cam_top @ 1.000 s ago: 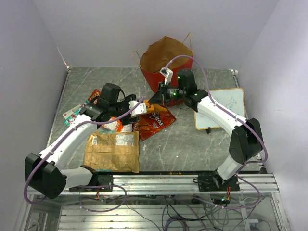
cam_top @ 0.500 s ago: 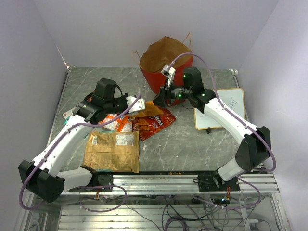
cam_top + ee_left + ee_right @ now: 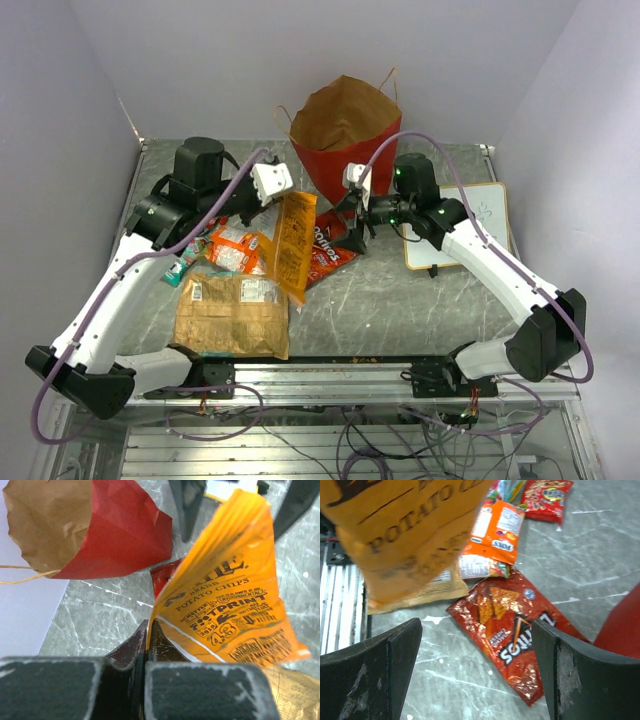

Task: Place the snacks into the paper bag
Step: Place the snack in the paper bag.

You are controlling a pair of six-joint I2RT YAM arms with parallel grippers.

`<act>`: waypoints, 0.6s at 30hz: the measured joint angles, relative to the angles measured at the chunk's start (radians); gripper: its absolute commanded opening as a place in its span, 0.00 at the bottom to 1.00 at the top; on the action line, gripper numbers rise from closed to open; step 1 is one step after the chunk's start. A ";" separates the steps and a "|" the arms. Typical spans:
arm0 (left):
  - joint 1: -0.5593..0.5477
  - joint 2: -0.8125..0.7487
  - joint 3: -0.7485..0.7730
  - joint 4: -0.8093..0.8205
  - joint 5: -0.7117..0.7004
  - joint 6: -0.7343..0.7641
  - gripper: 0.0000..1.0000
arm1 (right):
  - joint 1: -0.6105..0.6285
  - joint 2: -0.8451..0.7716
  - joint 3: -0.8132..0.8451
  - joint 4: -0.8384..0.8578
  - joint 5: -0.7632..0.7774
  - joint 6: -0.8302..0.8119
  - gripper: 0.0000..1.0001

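My left gripper (image 3: pixel 277 192) is shut on the top edge of the orange-yellow chip bag (image 3: pixel 291 246) and holds it hanging above the table; in the left wrist view my gripper (image 3: pixel 148 636) pinches the bag (image 3: pixel 225 605). The red paper bag (image 3: pixel 345 135) stands upright and open at the back, right of the chip bag (image 3: pixel 120 530). My right gripper (image 3: pixel 357 214) is open and empty, low in front of the paper bag, above a red Doritos packet (image 3: pixel 520 630). In the right wrist view my gripper (image 3: pixel 476 627) has its jaws wide apart.
The kraft-brown pouch (image 3: pixel 232 312) lies flat near the front left. Small orange (image 3: pixel 497 525) and red (image 3: pixel 547 497) packs lie in a heap (image 3: pixel 235 247) behind it. A wood-framed whiteboard (image 3: pixel 462 225) lies at the right.
My left gripper has lifted the chip bag off the table, up and toward the back. My right gripper has drawn back to the right, away from the packets.
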 measured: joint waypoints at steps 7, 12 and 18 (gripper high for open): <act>0.000 0.062 0.086 0.002 -0.029 -0.163 0.07 | 0.000 -0.003 -0.070 0.028 -0.085 0.045 0.93; 0.000 0.123 0.165 0.000 -0.032 -0.241 0.07 | 0.000 -0.005 -0.093 0.109 -0.039 0.117 0.91; 0.000 0.155 0.238 -0.004 -0.015 -0.301 0.07 | 0.000 -0.005 -0.098 0.199 0.055 0.151 0.83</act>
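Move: The Kettle chips bag already hangs from the left fingers. Its middle is about 12 cm left of the right hand, 3 cm back and 6 cm below. The paper bag's middle stands 26 cm ahead of the left hand, 13 cm right and 16 cm below; from the right hand it is 26 cm straight ahead and 8 cm below. The Doritos lie 8 cm ahead of the right hand, 7 cm left and 25 cm below. The hanging chips bag is carried up about 4 cm and a little forward and to the right by the left hand, which keeps its pinch and tilts some 15 degrees. The wide-open right hand first draws back and dips about 2 cm, then comes forward some 3 cm beside the bag's lower end without closing. ##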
